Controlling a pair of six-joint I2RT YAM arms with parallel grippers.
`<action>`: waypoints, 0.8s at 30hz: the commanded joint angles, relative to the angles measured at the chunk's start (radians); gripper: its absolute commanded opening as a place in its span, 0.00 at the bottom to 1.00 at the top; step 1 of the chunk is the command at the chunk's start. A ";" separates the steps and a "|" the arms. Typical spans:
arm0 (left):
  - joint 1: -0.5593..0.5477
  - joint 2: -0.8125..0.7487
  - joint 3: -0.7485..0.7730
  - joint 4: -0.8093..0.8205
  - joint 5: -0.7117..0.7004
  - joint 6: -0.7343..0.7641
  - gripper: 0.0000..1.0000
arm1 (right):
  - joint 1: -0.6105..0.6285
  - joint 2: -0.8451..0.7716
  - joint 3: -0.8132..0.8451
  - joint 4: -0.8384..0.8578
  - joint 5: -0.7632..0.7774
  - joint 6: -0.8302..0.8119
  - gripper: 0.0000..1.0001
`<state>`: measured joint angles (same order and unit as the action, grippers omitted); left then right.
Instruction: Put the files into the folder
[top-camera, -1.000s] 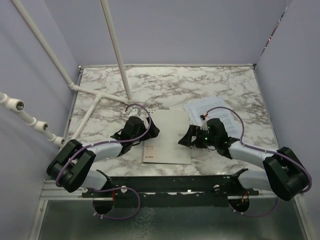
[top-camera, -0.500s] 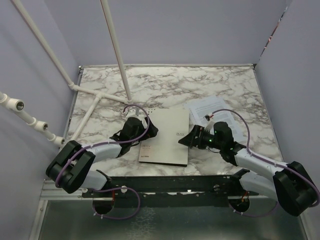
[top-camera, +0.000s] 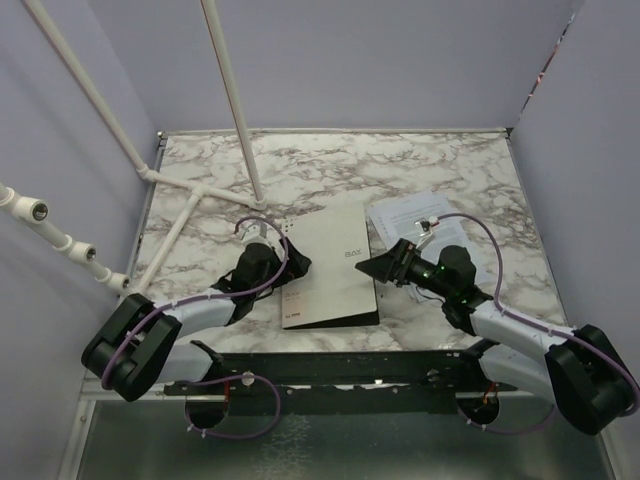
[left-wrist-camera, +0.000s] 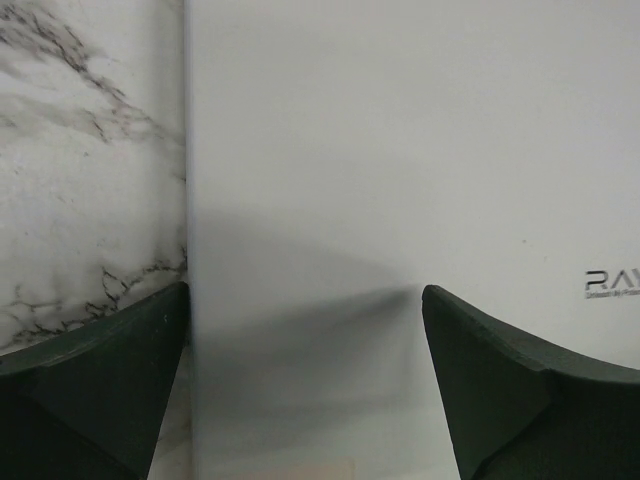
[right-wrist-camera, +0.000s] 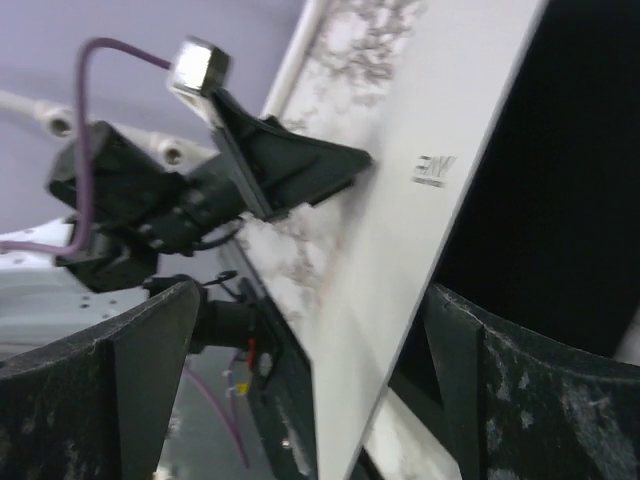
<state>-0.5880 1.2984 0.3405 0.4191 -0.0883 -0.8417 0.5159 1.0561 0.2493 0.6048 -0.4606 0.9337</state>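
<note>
The grey folder (top-camera: 330, 270) lies mid-table, its front cover tipped up along the right edge. A strip of black inside (top-camera: 372, 312) shows under that cover. My right gripper (top-camera: 372, 267) stands open at that raised edge. In the right wrist view the cover (right-wrist-camera: 400, 230) passes between the spread fingers of my right gripper (right-wrist-camera: 310, 290), with the black interior (right-wrist-camera: 560, 170) beside it. My left gripper (top-camera: 292, 262) is open, low over the folder's left edge. In the left wrist view the left gripper (left-wrist-camera: 305, 300) straddles that edge of the grey cover (left-wrist-camera: 400, 150). The files (top-camera: 425, 212) lie on the marble, right of the folder.
A white pipe frame (top-camera: 200, 190) crosses the table's back left corner. Purple walls close in the table on three sides. A black rail (top-camera: 350, 365) carrying both arm bases runs along the near edge. Marble (left-wrist-camera: 90, 150) shows left of the folder.
The right gripper has risen, and the folder's right edge has tipped up, showing black inside. The left gripper has stayed at the folder's left edge.
</note>
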 joint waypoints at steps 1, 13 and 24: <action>-0.031 -0.063 -0.041 -0.011 0.175 -0.114 0.99 | 0.017 0.025 -0.019 0.227 -0.093 0.088 0.98; -0.012 -0.181 -0.110 0.078 0.178 -0.163 0.99 | 0.017 0.091 -0.022 0.310 -0.114 0.112 0.96; 0.024 -0.219 -0.121 0.078 0.201 -0.165 0.99 | 0.018 0.011 0.035 -0.002 -0.049 -0.037 0.73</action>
<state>-0.5770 1.0885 0.2295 0.4725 0.0780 -0.9989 0.5289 1.1160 0.2394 0.7460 -0.5385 0.9783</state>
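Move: The raised right edge of the folder's cover already lies between my right hand's open fingers, about 1 cm left of and 2 cm below their midpoint. The files lie some 14 cm to that hand's right, 8 cm farther out and 10 cm lower. My left hand is low at the folder's left edge, with the folder's middle about 9 cm to its right, level fore and aft, and roughly 1 cm below. My left hand stops bracing the folder's left edge, backing off about 3 cm and slightly left, then rising 4 cm as it rolls some 15 degrees left side down, fingers open. My right hand lifts the cover nearly 3 cm farther on its lower finger, then sinks about 1.5 cm as its fingers start closing around the cover's edge. ##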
